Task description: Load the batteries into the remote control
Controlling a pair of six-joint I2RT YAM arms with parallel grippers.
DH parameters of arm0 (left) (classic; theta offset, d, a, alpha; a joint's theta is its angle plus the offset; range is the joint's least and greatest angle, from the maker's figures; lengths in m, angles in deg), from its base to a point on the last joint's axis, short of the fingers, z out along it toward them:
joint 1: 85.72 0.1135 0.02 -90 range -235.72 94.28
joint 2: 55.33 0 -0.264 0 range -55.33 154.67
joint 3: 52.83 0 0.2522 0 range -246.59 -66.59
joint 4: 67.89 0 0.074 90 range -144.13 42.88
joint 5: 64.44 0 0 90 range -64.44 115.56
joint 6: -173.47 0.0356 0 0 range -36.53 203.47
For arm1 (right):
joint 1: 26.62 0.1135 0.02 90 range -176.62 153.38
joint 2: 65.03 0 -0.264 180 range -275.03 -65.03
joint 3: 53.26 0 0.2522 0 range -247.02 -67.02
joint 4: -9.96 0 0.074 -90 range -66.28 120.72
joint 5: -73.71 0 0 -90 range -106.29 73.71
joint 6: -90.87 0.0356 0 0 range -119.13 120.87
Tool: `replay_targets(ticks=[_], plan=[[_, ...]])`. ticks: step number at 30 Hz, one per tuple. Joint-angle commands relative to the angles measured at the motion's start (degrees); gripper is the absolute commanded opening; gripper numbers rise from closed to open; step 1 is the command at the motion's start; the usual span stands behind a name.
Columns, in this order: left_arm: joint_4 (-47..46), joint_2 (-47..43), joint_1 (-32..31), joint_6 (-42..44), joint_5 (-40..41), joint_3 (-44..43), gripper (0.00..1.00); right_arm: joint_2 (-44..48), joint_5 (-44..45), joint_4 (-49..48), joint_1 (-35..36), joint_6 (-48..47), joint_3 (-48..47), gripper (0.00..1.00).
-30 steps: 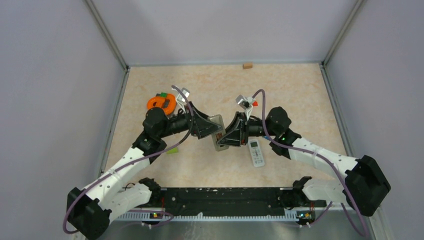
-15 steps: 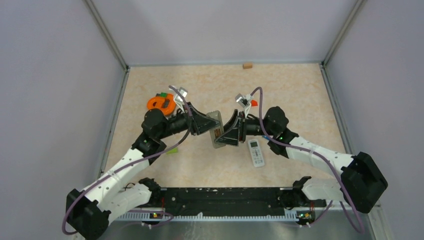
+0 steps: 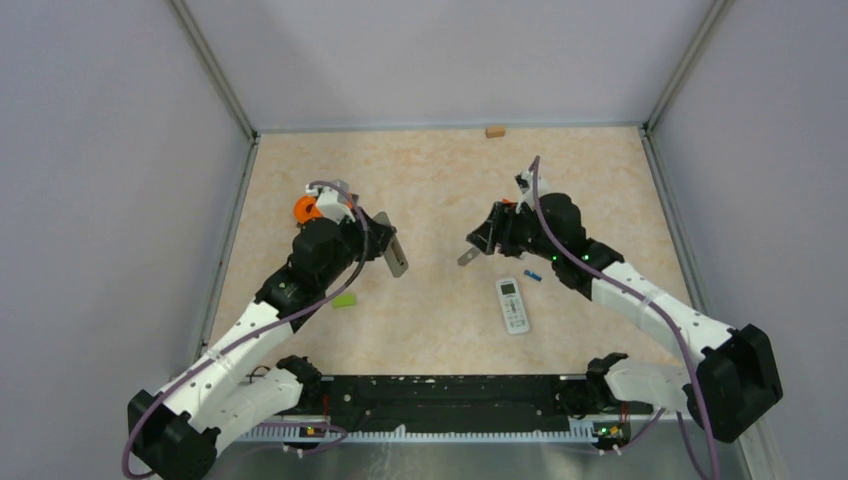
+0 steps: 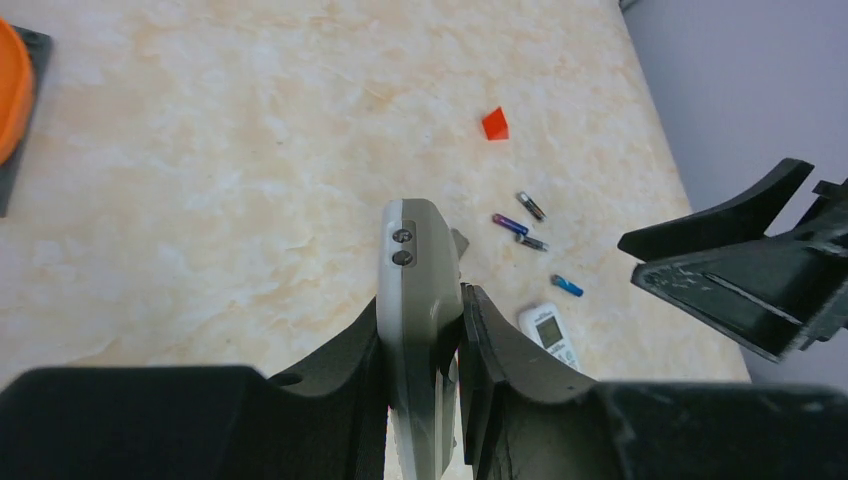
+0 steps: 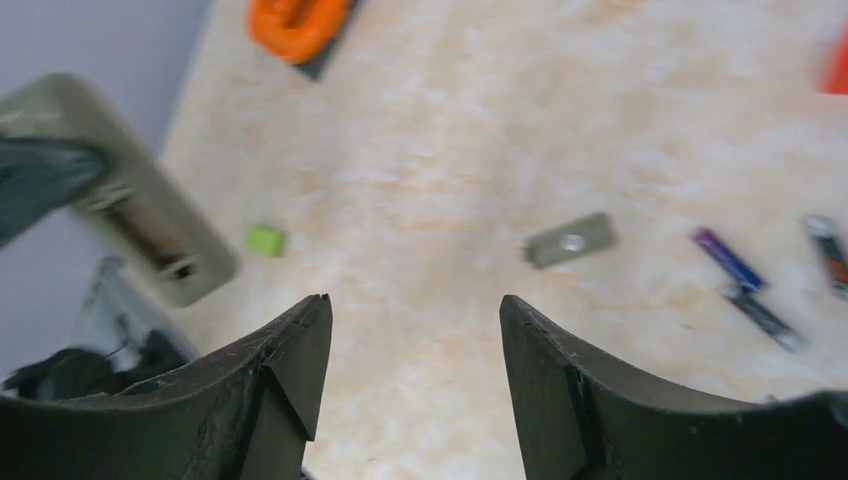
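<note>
My left gripper (image 3: 385,245) is shut on a grey remote control (image 4: 415,280), held edge-on above the table; the right wrist view shows the remote's (image 5: 150,230) battery bay open. The right gripper (image 3: 482,240) stands open and empty, well apart from it, its jaws wide (image 5: 415,310). A small grey cover plate (image 5: 570,240) lies on the table below it. The batteries lie loose on the table: a purple one (image 4: 510,223), two dark ones (image 4: 530,206) (image 4: 532,242) and a blue one (image 4: 567,287). A white remote (image 3: 513,305) lies flat near the blue battery (image 3: 533,275).
A red wedge block (image 4: 494,123) sits beyond the batteries. An orange object on a dark base (image 3: 305,208) is behind the left arm, and a green block (image 3: 344,300) lies beside it. A small brown block (image 3: 494,131) rests by the back wall.
The two grippers met on the grey remote at the table's middle, then drew apart. The left one closed and carried the remote leftwards; the right one opened and pulled back right, and the cover plate now lies on the table.
</note>
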Motion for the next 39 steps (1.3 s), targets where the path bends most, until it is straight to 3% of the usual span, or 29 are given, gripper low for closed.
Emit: replay_targets(ticks=[1,8,14,18,25,34,39], plan=[[-0.1,-1.68,0.08,2.13,6.49,-0.67,0.0,-4.82,19.02,16.25,-1.51,-8.44,-5.11,0.63],[-0.87,0.18,0.04,1.38,3.43,-0.29,0.0,-14.83,22.65,17.09,-6.87,-17.8,-8.8,0.63],[-0.97,1.07,0.15,1.32,1.61,-0.17,0.0,-26.21,27.88,19.5,-8.75,-21.7,-16.07,0.44],[-1.41,1.15,0.22,1.5,0.4,-0.24,0.0,-30.99,29.25,19.0,-9.04,-23.11,-18.6,0.4],[-1.16,1.17,0.27,2.06,-0.69,-0.82,0.0,-36.19,22.73,18.58,-11.0,-26.07,-20.46,0.39],[-1.48,1.36,0.33,1.91,-2.11,-1.19,0.0,-40.89,20.47,18.89,-12.4,-27.24,-23.28,0.38],[-2.54,1.36,0.31,2.83,-6.13,-1.07,0.0,-42.8,18.82,19.96,-12.94,-26.54,-24.71,0.19]])
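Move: The black battery, the farthest right of the three grouped ahead of the right hand, lies about 11 cm forward, 12 cm right and 19 cm below it. The purple battery is 4 cm left and 1 cm nearer than the black one, the grey battery 1 cm left and 4 cm nearer. The remote's loose cover lies 7 cm ahead of the right hand and 1 cm left. From the left hand, the black battery is some 33 cm right, 11 cm forward and 21 cm down. The black battery is what the right hand comes down on: it sinks about 18 cm while travelling some 12 cm right and 12 cm forward, rolling its left side down roughly 45 degrees so the fingers point steeply at the table. They narrow on the way and again at the end, closing in on either side of the battery. The left hand keeps its pinch on the open remote, settling about a centimetre lower. ##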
